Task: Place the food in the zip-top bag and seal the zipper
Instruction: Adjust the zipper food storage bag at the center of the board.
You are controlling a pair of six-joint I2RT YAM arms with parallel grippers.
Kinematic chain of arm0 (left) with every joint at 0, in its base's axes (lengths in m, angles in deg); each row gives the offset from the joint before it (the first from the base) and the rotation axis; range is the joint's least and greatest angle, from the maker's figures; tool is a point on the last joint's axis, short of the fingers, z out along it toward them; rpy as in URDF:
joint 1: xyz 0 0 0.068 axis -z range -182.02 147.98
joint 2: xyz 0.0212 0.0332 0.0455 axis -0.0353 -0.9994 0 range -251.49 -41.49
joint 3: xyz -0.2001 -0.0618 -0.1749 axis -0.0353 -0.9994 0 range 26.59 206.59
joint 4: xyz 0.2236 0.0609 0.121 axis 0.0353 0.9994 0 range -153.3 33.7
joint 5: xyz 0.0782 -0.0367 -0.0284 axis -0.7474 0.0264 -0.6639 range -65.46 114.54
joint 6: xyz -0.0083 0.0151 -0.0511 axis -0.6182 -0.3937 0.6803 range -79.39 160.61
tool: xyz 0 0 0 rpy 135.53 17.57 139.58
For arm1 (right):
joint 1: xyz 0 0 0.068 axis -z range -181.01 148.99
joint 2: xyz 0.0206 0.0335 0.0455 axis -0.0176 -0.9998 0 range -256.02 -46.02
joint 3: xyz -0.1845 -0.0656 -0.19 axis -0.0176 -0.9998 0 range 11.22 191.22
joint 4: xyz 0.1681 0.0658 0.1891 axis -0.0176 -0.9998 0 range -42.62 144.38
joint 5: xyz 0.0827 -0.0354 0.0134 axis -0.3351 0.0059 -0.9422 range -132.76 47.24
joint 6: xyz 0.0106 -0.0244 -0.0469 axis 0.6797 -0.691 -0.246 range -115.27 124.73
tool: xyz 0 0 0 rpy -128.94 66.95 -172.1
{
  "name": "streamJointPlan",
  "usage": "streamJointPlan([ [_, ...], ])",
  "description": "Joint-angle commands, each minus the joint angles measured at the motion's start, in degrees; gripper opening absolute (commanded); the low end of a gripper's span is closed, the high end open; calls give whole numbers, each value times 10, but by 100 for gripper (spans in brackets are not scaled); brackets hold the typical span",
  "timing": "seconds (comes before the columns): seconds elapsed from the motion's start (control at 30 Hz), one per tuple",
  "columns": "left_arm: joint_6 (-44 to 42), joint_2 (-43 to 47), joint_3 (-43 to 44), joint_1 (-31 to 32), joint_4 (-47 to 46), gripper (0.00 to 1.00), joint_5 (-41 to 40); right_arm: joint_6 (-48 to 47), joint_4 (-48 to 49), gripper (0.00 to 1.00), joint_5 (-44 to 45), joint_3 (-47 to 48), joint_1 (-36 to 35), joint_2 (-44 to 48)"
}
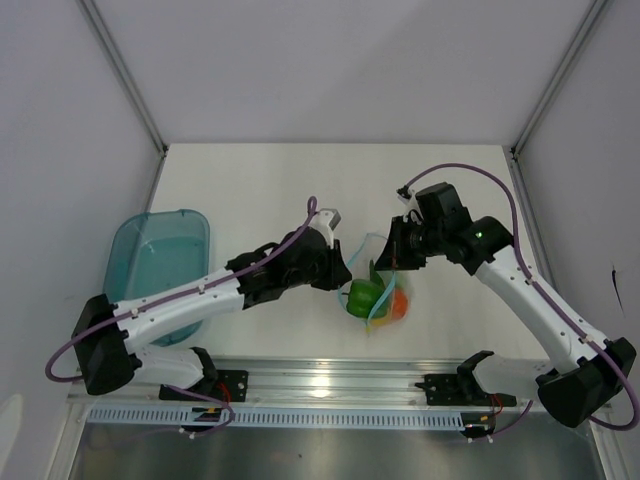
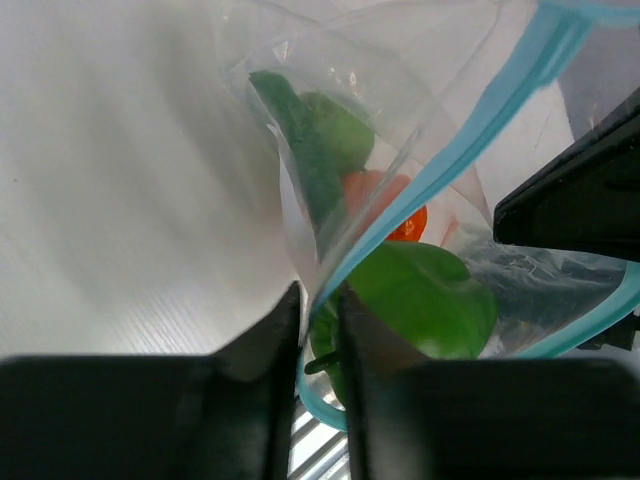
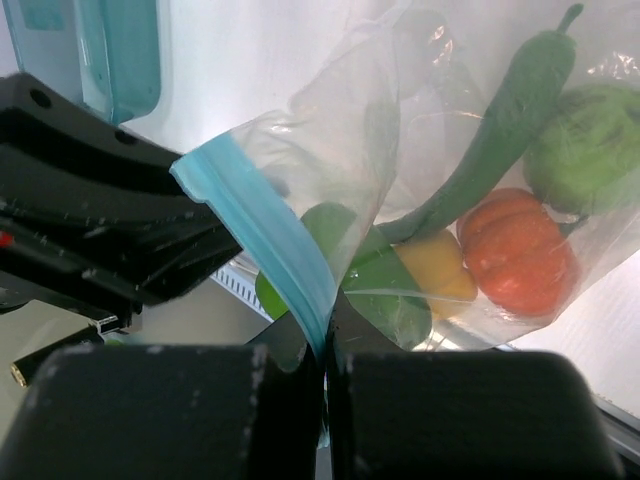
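The clear zip-top bag hangs between both grippers above the table, with the food inside. In the right wrist view the bag holds a slim green chili, an orange round fruit, a small yellow piece and two green round ones. My right gripper is shut on the light blue zipper. My left gripper has its jaws a narrow gap apart, with the zipper strip running between them and a green fruit just beyond.
A teal translucent tray sits at the table's left side. The metal rail runs along the near edge just below the bag. The right gripper's black body is close on the right in the left wrist view.
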State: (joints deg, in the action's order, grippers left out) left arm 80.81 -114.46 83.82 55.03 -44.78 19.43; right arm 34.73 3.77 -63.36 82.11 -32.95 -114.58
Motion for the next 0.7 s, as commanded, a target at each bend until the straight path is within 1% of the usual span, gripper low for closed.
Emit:
streamJointPlan([
  [0.0,-15,-7,32,3,-18,15,32,-8,2,0,-5,28,3,13],
  [0.07,-24,-13,49,3,-8,3,38,-9,3,0,-4,28,5,11],
  [0.1,-26,-14,55,3,-2,1,40,-10,2,0,-3,28,6,11],
  [0.17,-33,-11,62,3,8,1,48,-17,-3,0,-1,34,12,9],
  [0.27,-29,7,82,3,7,1,97,-37,-33,0,12,50,17,3],
  [0.4,2,48,103,5,14,1,131,-62,-80,0,24,106,19,-6],
  [0.47,27,78,114,10,40,1,125,-63,-96,0,24,132,17,3],
  [0.53,65,89,106,10,52,1,129,-60,-100,0,14,142,16,6],
  [0.63,94,91,91,10,79,1,121,-57,-85,0,0,129,19,2],
  [0.67,95,85,90,7,91,1,97,-57,-78,0,-2,119,21,-2],
])
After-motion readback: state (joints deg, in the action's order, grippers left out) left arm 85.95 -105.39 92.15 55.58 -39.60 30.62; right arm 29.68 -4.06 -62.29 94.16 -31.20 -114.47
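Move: Right between the left hand's still partly open fingers lies the left edge of the zipper food storage bag's blue mouth; the right hand already grips the mouth's other side, about 10 cm to the right and 4 cm higher. Inside the bag, the green pepper sits about 6 cm to the right of the left hand and 9 cm lower, the tomato some 15 cm right and 14 cm below, both about level in reach. From the right hand, the left edge lies roughly 10 cm left, 1 cm back and 4 cm below. Pinching the bag's left mouth edge, the left fingers shut fully, then the hand hauls it up about 11 cm and back some 5 cm towards the base, rolling roughly 15 degrees so its right side comes up. The right hand keeps its pinch on the opposite edge and follows straight up by about 5 cm, tilting slightly fingers-up. ##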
